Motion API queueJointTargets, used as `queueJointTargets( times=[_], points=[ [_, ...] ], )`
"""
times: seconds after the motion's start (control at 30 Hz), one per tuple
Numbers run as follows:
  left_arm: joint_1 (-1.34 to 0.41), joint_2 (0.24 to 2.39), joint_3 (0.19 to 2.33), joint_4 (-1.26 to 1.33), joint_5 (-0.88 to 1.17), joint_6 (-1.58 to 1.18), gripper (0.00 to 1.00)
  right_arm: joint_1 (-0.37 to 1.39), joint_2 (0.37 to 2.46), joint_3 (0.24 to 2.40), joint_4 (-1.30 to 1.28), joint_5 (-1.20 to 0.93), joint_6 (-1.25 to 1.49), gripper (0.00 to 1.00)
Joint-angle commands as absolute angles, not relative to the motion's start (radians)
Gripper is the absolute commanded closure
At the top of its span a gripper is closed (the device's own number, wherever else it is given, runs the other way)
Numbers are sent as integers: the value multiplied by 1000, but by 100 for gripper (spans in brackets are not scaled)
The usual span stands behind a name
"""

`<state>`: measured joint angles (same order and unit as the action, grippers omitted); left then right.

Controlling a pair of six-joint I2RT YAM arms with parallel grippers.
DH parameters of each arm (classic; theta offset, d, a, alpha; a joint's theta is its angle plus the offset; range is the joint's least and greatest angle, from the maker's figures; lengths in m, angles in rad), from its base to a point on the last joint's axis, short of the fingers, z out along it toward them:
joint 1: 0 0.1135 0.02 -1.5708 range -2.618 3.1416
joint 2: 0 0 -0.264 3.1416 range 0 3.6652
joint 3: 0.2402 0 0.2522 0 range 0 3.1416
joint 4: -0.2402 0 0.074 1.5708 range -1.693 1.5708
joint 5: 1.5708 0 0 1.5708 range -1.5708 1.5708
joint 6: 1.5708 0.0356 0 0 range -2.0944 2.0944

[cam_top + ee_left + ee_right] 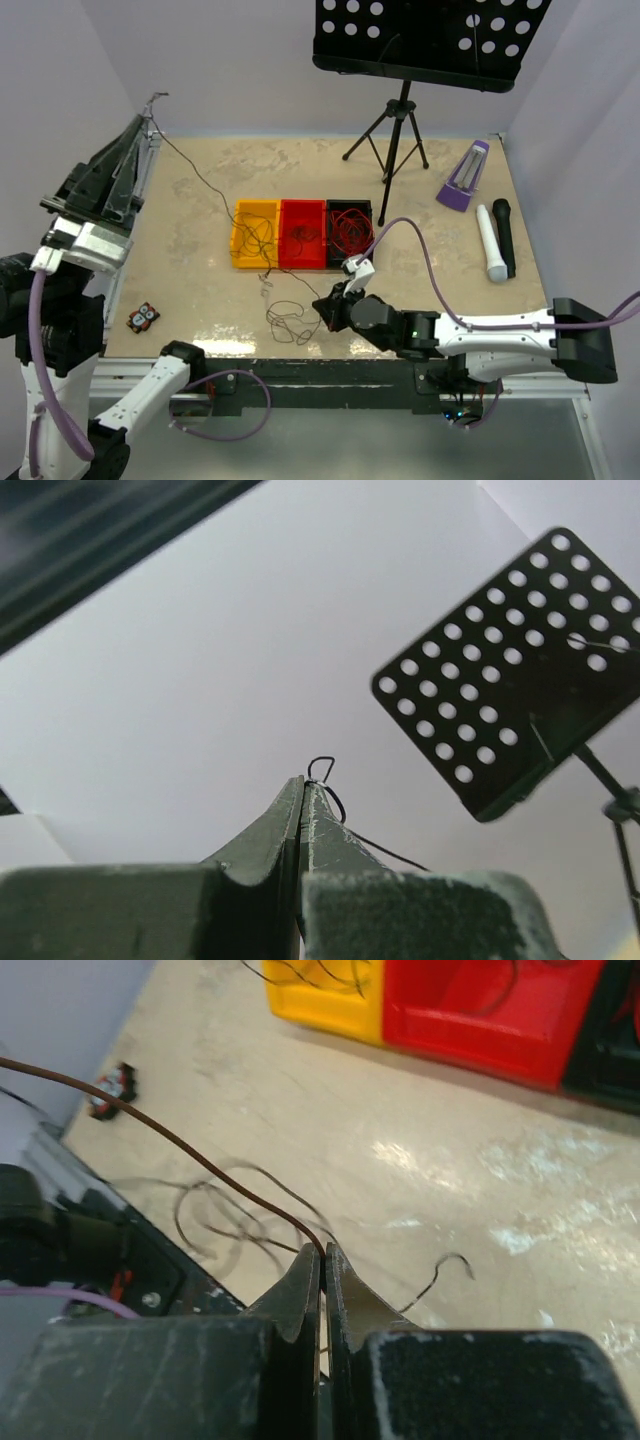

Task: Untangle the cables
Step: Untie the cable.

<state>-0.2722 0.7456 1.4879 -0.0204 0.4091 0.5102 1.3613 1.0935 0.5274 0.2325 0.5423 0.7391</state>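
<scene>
My left gripper (pixel 152 100) is raised high at the back left, shut on a thin dark cable (pixel 200 180) that slopes down into the yellow bin (pixel 243 250). In the left wrist view a small loop of that cable (pixel 322 767) pokes out above the closed fingertips (pixel 312 820). My right gripper (pixel 325 305) sits low near the table's front edge, shut on a brown cable (pixel 180 1145) that rises away to the upper left. Loose dark cable loops (pixel 290 320) lie on the table beside it. Red cables (pixel 350 230) fill the black bin.
Yellow, red (pixel 303 258) and black (pixel 362 205) bins stand side by side mid-table. A music stand (pixel 400 130) is at the back, a purple metronome (pixel 462 175) and two microphones (pixel 492 245) at the right, and a small owl-like figure (pixel 143 317) at the front left.
</scene>
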Motion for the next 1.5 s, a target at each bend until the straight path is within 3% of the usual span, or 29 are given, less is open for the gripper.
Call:
queueJointTargets(
  times=[0.0, 0.3, 0.57, 0.6, 0.73, 0.8, 1.03, 1.2, 1.47],
  points=[
    [-267, 793, 1604, 139, 328, 563, 100, 1362, 1179, 560, 94, 597, 905, 100],
    [-267, 845, 1692, 265, 290, 595, 100, 1364, 1255, 531, 51, 592, 1041, 100],
    [-268, 818, 1652, 65, 495, 526, 100, 1365, 1197, 583, 40, 618, 936, 100],
    [-267, 812, 1641, 36, 518, 514, 100, 1364, 1177, 594, 41, 627, 908, 96],
    [-267, 776, 1553, 18, 561, 466, 100, 1364, 1068, 612, 81, 637, 772, 50],
    [-267, 762, 1516, 6, 577, 456, 100, 1362, 1008, 615, 113, 629, 707, 39],
    [-267, 744, 1474, 2, 621, 413, 100, 1364, 903, 603, 310, 485, 517, 32],
    [-267, 746, 1493, 3, 634, 405, 100, 1361, 989, 615, 440, 396, 427, 23],
    [-267, 742, 1514, -43, 635, 417, 100, 1342, 1183, 652, 623, 154, 382, 23]
  ],
)
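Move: Stretched between the hands, the dark cable is already pinched in both grippers. The loose cable heap lies about 8 cm left of the right hand, roughly level with it fore and aft and some 15 cm below; the yellow bin is about 25 cm ahead and 16 cm left, the red bin as far ahead but only 5 cm left. From the high left hand the heap is about 13 cm right and 63 cm down, the yellow bin 24 cm ahead and 5 cm right. Pulling the strand both ways, the right hand sinks about 8 cm towards the table while the left rises 9 cm and draws back and a little left, its fingers tipping up. Then the left drops back down, forward and right, keeping its pinch, as the right opens wide and lets go, rises some 17 cm and swings left, turning counter-clockwise. ##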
